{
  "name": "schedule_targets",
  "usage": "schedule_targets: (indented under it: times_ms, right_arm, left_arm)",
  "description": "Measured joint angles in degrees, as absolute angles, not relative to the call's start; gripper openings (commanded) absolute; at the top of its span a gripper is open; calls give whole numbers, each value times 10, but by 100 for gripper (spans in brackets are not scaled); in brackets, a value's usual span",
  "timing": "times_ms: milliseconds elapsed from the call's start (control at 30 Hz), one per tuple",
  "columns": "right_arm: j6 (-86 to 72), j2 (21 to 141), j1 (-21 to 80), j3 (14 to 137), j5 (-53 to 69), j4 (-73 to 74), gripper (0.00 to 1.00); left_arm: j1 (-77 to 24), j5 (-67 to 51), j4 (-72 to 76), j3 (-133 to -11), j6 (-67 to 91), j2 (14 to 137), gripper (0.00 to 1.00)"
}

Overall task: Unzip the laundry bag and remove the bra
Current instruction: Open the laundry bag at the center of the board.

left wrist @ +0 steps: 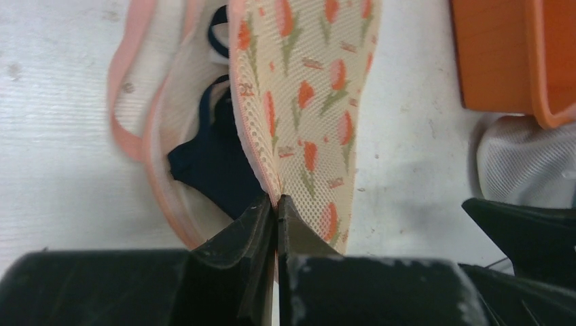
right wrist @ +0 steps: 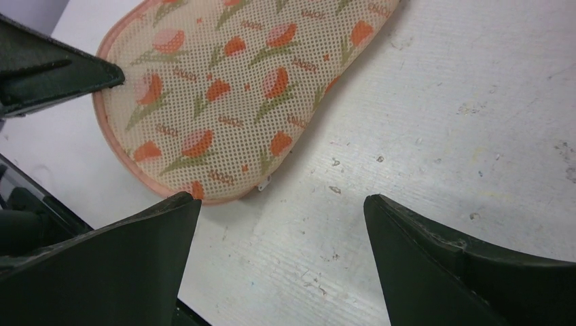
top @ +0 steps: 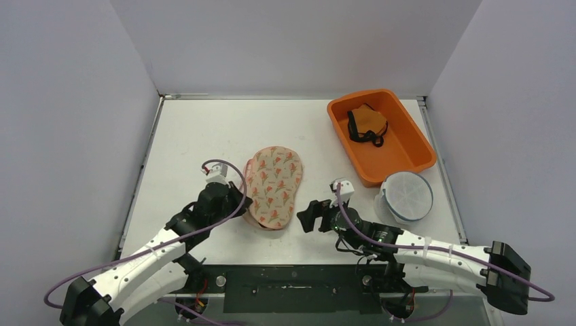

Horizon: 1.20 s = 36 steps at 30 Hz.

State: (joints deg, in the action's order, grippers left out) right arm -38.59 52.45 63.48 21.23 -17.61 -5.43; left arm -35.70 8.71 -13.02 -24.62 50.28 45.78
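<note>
The laundry bag (top: pixel 274 187) is a cream mesh pouch with orange tulips and pink piping, lying mid-table. In the left wrist view the laundry bag (left wrist: pixel 306 102) stands unzipped, its upper flap lifted on edge. A dark navy bra (left wrist: pixel 214 163) lies inside the opening. My left gripper (left wrist: pixel 277 200) is shut on the flap's pink rim at the bag's near left (top: pixel 241 204). My right gripper (top: pixel 306 217) stands open just right of the bag, with only bare table between its jaws (right wrist: pixel 282 198). A small white zipper pull (right wrist: pixel 265 182) shows at the near edge of the bag (right wrist: pixel 231 88).
An orange bin (top: pixel 407 153) at the back right holds an orange and black garment (top: pixel 367 125). A round white mesh bag (top: pixel 406 197) sits by the bin's near end, close to my right arm.
</note>
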Motion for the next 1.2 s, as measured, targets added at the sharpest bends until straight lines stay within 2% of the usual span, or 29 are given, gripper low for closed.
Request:
schedule_targets:
  times_ms: [200,433,600,767,867,1067,1200]
  right_arm:
    - [-431,447,630,226,-230,-10,100]
    - [-462,398,610,295,-262,47,100]
    - [-469,404,608,346,-283,85,100]
    - [-470,355,608,347,-316,133,100]
    - [-468,322,608,347,-335,156,100]
    - [-462,293,608,348,-366,200,100]
    - [-456,289,608,348,-372,221,100]
  left_arm:
    - [-458,121,-128,-319,462,469,0]
    - [-595,173,-94,-394,394,562,0]
    - [-657,191,-69,-424,335,632,7]
    - [-681,190,-25,-440,298,680,13]
    - [-696,185,-1,-459,282,724,24]
    - [-725,162,33,-477,273,800,62]
    - [-737,160,31,-480,279,812,78]
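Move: The left hand already pinches the laundry bag's flap by its zip edge; the bare board where the flap goes lies about 20 cm to its right, 1 cm ahead and 8 cm below. The bra lies in the bag some 6 cm ahead, 6 cm right and 7 cm below; the orange bin about 21 cm ahead, 39 cm right and 6 cm below. From the right hand, that bare board is some 6 cm ahead, 6 cm right and 8 cm below. Left hand arcs the held flap about 22 cm right and releases it; open right hand rises 12 cm. ##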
